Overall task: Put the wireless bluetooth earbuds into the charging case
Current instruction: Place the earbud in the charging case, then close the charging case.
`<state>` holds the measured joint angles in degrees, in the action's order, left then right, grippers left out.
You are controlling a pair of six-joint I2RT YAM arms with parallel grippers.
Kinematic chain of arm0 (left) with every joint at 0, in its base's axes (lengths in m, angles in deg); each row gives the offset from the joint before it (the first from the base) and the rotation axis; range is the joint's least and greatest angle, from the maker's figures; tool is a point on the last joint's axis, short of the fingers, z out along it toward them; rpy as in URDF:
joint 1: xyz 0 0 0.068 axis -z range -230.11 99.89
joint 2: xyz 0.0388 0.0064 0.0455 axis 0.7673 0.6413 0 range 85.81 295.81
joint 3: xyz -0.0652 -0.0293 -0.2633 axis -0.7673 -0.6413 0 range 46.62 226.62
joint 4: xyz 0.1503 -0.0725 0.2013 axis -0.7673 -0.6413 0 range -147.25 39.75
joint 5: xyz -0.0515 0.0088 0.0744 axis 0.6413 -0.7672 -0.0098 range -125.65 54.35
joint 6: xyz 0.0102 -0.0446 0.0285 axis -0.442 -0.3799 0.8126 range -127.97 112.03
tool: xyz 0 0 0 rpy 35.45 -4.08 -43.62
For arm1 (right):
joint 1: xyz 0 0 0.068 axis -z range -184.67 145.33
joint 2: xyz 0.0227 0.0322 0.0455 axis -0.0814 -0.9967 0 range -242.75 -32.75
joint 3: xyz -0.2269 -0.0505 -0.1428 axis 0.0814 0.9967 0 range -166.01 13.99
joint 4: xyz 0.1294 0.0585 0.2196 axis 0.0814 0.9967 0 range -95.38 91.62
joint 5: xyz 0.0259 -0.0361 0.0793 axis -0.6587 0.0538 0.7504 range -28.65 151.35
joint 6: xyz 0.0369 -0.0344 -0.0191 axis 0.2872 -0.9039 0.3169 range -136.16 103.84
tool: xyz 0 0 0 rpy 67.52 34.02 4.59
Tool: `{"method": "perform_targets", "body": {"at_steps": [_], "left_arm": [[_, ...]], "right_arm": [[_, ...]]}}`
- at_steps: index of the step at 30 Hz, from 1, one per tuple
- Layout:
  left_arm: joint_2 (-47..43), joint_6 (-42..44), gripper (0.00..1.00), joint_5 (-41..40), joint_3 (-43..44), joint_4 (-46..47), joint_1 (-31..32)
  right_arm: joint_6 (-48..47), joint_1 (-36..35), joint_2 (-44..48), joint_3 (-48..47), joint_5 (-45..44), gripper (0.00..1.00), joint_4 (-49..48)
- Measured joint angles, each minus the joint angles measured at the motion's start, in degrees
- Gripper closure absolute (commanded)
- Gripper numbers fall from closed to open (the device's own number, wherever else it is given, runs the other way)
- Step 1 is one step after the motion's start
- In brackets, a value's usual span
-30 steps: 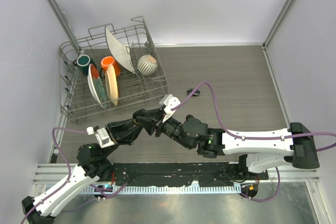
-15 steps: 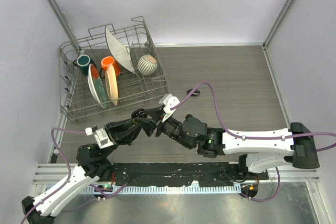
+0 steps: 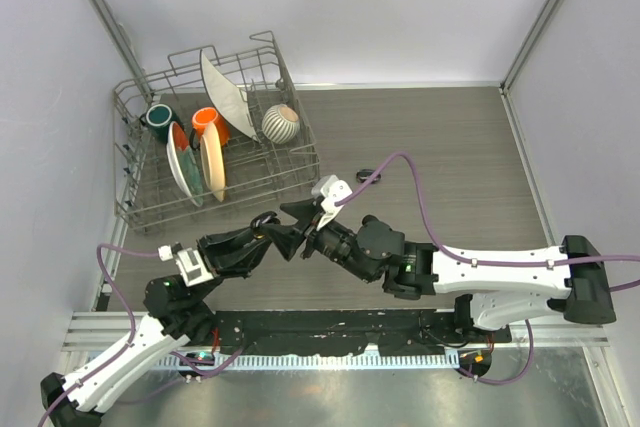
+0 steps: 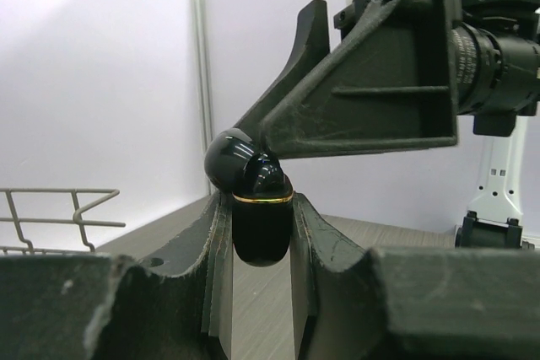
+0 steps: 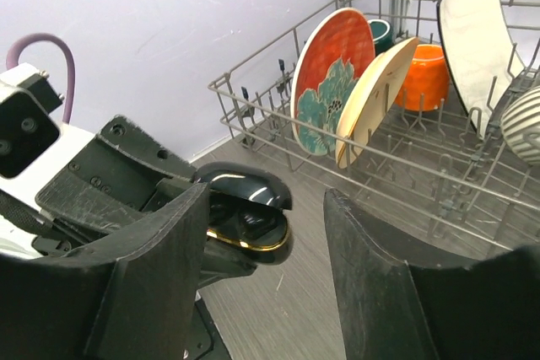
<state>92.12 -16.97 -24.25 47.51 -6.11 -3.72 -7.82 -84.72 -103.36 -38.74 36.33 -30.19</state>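
The charging case, glossy black with a gold rim, is pinched upright between the fingers of my left gripper, which is shut on it above the table. Its lid stands partly raised. Through the gap a dark glossy shape shows inside the case, seemingly an earbud. My right gripper is open, one finger against the case's side by the lid and the other finger well apart from it. From above, the two grippers meet at mid-table, left and right.
A wire dish rack with plates, cups and a striped bowl stands at the back left, close behind the grippers. A small black object lies on the table under the right arm's purple cable; what it is I cannot tell.
The right gripper's jaws have spread wider around the case's lid. The right gripper has drifted slightly right; the left has barely moved. The left gripper's hold on the case is unchanged.
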Motion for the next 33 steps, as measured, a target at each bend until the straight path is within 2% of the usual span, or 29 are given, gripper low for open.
{"method": "perform_targets", "body": {"at_steps": [18,19,22,28,33], "left_arm": [[0.1,-0.2,1.0,0.8,0.0,2.4,0.0],[0.1,-0.2,1.0,0.8,0.0,2.4,0.0],[0.1,-0.5,1.0,0.8,0.0,2.4,0.0],[0.2,-0.9,1.0,0.8,0.0,2.3,0.0],[0.2,-1.1,1.0,0.8,0.1,2.3,0.0]], "right_arm": [[0.0,1.0,5.1,1.8,-0.3,0.37,-3.6],[0.0,1.0,5.4,1.8,-0.4,0.32,-3.8],[0.3,1.0,6.1,1.8,-0.7,0.29,-3.6],[2.2,1.8,6.1,-2.5,-3.0,0.17,5.0],[5.0,4.8,5.4,-10.1,-2.5,0.12,15.1]]}}
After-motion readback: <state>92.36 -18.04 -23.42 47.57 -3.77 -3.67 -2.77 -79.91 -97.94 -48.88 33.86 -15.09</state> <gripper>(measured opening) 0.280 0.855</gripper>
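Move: The charging case, lid open, is still held upright in the left hand, its middle about 1 cm ahead of, 1 cm to the right of and 1 cm above that hand's point. From the empty, half-open right hand, the case is level with it fore and aft, some 2 cm to the left and 2 cm lower. Down on the table, roughly 31 cm below the right hand, loose earbuds lie about 7 cm ahead and 4 cm right, and a second black case about 20 cm ahead and 16 cm right. The right hand backs its fingertip off the top of the open charging case, lifting about 6 cm and drawing some 4 cm to the right, with a late quick 3 cm forward and a slight clockwise turn, while its already parted fingers spread clearly wider in the second half. The left hand keeps its pinch on the case, rising barely 1 cm as the right finger comes free and then holding still. ##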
